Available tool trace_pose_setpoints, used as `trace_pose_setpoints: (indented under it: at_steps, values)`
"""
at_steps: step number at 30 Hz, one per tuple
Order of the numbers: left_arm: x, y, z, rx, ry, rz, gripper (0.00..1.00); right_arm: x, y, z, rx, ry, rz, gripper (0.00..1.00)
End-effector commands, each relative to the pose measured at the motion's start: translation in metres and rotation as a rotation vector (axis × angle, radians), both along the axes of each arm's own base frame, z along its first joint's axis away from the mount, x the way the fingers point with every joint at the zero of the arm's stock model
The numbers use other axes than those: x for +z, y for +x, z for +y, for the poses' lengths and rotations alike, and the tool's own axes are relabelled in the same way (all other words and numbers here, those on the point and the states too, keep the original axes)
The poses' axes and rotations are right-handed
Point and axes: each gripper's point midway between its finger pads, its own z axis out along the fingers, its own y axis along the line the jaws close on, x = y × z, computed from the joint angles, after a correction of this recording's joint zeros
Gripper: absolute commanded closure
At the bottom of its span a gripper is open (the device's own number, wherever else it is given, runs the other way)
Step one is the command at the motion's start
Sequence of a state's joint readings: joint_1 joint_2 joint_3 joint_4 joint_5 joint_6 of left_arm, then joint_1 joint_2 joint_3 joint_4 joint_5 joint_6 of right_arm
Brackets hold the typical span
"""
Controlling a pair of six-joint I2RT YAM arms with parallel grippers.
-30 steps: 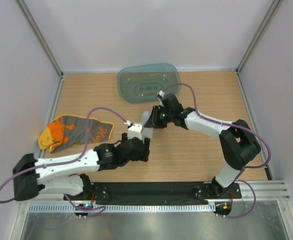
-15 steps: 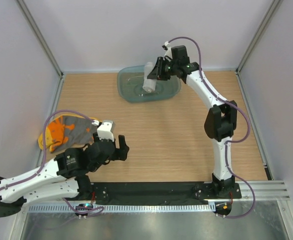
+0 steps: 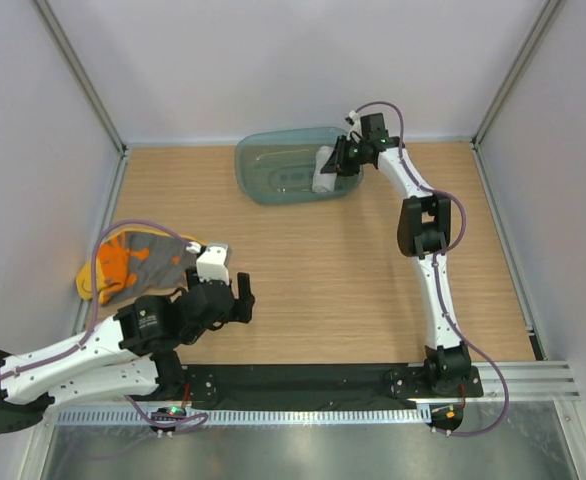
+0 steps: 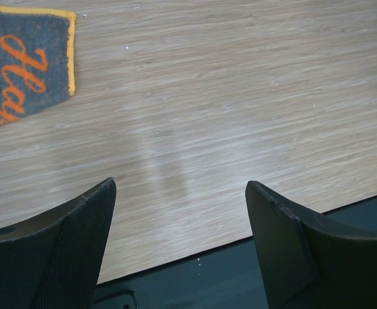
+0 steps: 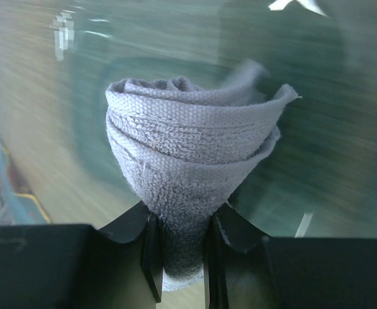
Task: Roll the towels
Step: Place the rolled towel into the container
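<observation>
A rolled grey towel [image 3: 324, 171] [image 5: 188, 145] is pinched at its lower end by my right gripper [image 3: 337, 164] [image 5: 181, 254], which is shut on it over the right part of the translucent teal tray [image 3: 273, 170] [image 5: 317, 90]. The yellow-orange towel [image 3: 133, 262] lies crumpled and unrolled at the table's left edge; its dark corner with orange lettering [image 4: 21, 61] shows in the left wrist view. My left gripper [image 3: 241, 298] [image 4: 179, 193] hovers open over bare wood near the front, right of that towel, with nothing between its fingers [image 4: 79, 244].
The tray stands at the back centre against the rear wall. Grey side walls and metal posts bound the table. A black base strip [image 4: 240, 270] runs along the near edge just below my left gripper.
My right arm has carried the grey roll from the table's middle up to the tray at the back. My left arm has pulled back to the left front, its gripper now open.
</observation>
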State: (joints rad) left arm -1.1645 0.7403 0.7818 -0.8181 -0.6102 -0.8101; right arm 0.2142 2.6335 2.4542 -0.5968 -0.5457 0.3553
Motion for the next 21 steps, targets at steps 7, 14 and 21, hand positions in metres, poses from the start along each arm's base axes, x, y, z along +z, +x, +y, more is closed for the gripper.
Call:
trace_pose_setpoints:
  at_steps: [7, 14, 21]
  values:
    - [0.004, 0.004, 0.010, 0.052, -0.022, -0.028, 0.18, -0.015, 0.013, -0.053, -0.040, -0.026, 0.018, 0.92]
    - [0.002, 0.004, 0.010, 0.055, -0.002, -0.023, 0.18, -0.009, 0.017, -0.063, -0.051, -0.082, -0.023, 0.31]
    - [0.003, 0.004, 0.012, 0.060, -0.011, -0.026, 0.18, 0.045, 0.026, -0.063, -0.075, -0.071, -0.140, 0.15]
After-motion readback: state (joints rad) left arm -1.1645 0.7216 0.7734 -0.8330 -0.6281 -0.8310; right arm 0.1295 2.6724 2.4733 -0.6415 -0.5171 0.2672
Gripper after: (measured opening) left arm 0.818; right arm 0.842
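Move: The right hand already holds the rolled towel inside the container; the towel's middle is about 1 cm to its left and 1 cm back, a couple of centimetres below. The container's middle lies some 8 cm to this hand's left, level with it fore and aft and about 2 cm below. From the idle left hand the container is roughly 42 cm ahead, 10 cm to the right and 13 cm down. The right hand shifts about 6 cm right, sinks some 2 cm, then opens wide around the rolled towel. ##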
